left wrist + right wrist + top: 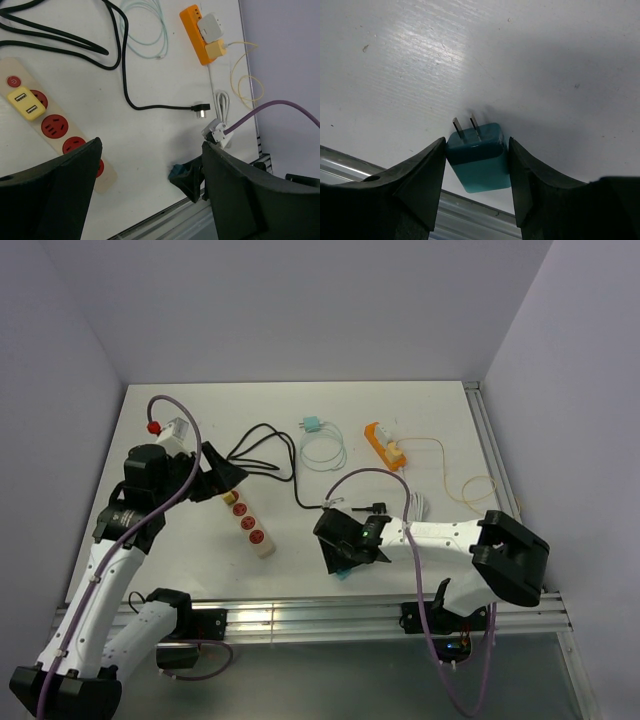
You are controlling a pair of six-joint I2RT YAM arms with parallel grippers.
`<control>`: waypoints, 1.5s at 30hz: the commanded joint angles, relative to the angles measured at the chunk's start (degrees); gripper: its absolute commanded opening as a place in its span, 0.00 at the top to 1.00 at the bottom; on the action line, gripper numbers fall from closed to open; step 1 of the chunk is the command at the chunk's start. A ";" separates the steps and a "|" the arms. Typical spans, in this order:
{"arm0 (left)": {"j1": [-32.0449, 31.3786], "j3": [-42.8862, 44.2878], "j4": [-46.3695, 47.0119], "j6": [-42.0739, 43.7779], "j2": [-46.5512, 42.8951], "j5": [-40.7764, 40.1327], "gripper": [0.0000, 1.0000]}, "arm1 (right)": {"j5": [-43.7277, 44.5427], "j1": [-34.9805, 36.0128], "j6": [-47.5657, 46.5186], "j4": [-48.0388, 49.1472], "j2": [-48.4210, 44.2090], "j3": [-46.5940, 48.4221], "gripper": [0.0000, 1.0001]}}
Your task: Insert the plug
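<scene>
A teal two-prong plug [479, 159] lies on the white table by its front edge, prongs pointing away from the wrist. My right gripper [477, 150] has a finger on each side of it and is shut on it; in the top view the right gripper [340, 560] covers most of the plug [343, 574]. The beige power strip [248, 523] with red sockets lies left of centre and also shows in the left wrist view [55, 127], with a yellow adapter [25, 102] plugged in. My left gripper [225, 483] is open and empty above the strip's far end.
An orange power strip [385, 447] with a white and a yellow adapter lies at the back right. A black cable [265, 452] with a plug end, a thin teal cable coil [322, 445] and a yellow cable [478, 488] lie about. The metal rail [300, 615] borders the front edge.
</scene>
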 commanded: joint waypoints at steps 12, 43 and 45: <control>-5.85 -9.73 19.13 -4.44 -9.22 -8.24 0.30 | -6.27 -11.46 19.94 20.41 -8.63 11.97 1.00; -23.87 -18.79 46.74 7.16 -13.28 -22.23 0.37 | 6.21 -5.31 52.65 30.09 -2.21 30.71 1.00; -24.05 -19.14 47.09 6.98 -13.54 -23.55 0.39 | 6.38 -4.87 52.74 29.65 -2.47 30.62 1.00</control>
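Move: The right hand already has the teal plug between its fingertips at table height. The left hand, where it is headed, is about 23 cm to its left, 12 cm farther out and 23 cm up; the teal plug lies opposite from the left hand. From the right hand, the socket strip's middle is some 24 cm left and 14 cm ahead, the yellow charger on it about 29 cm left and 20 cm ahead, the black cable plug 10 cm right and 17 cm ahead. Keeping its pinch on the teal plug, the right hand lifts it some 34 cm, also carrying it about 15 cm left and 13 cm forward to the left hand, while rolling over by roughly 75 degrees until the fingers point left. The left hand rises about 8 cm, shifts 5 cm right, tips its fingers up nearly 40 degrees and narrows its gap by about a third, without touching the plug. ##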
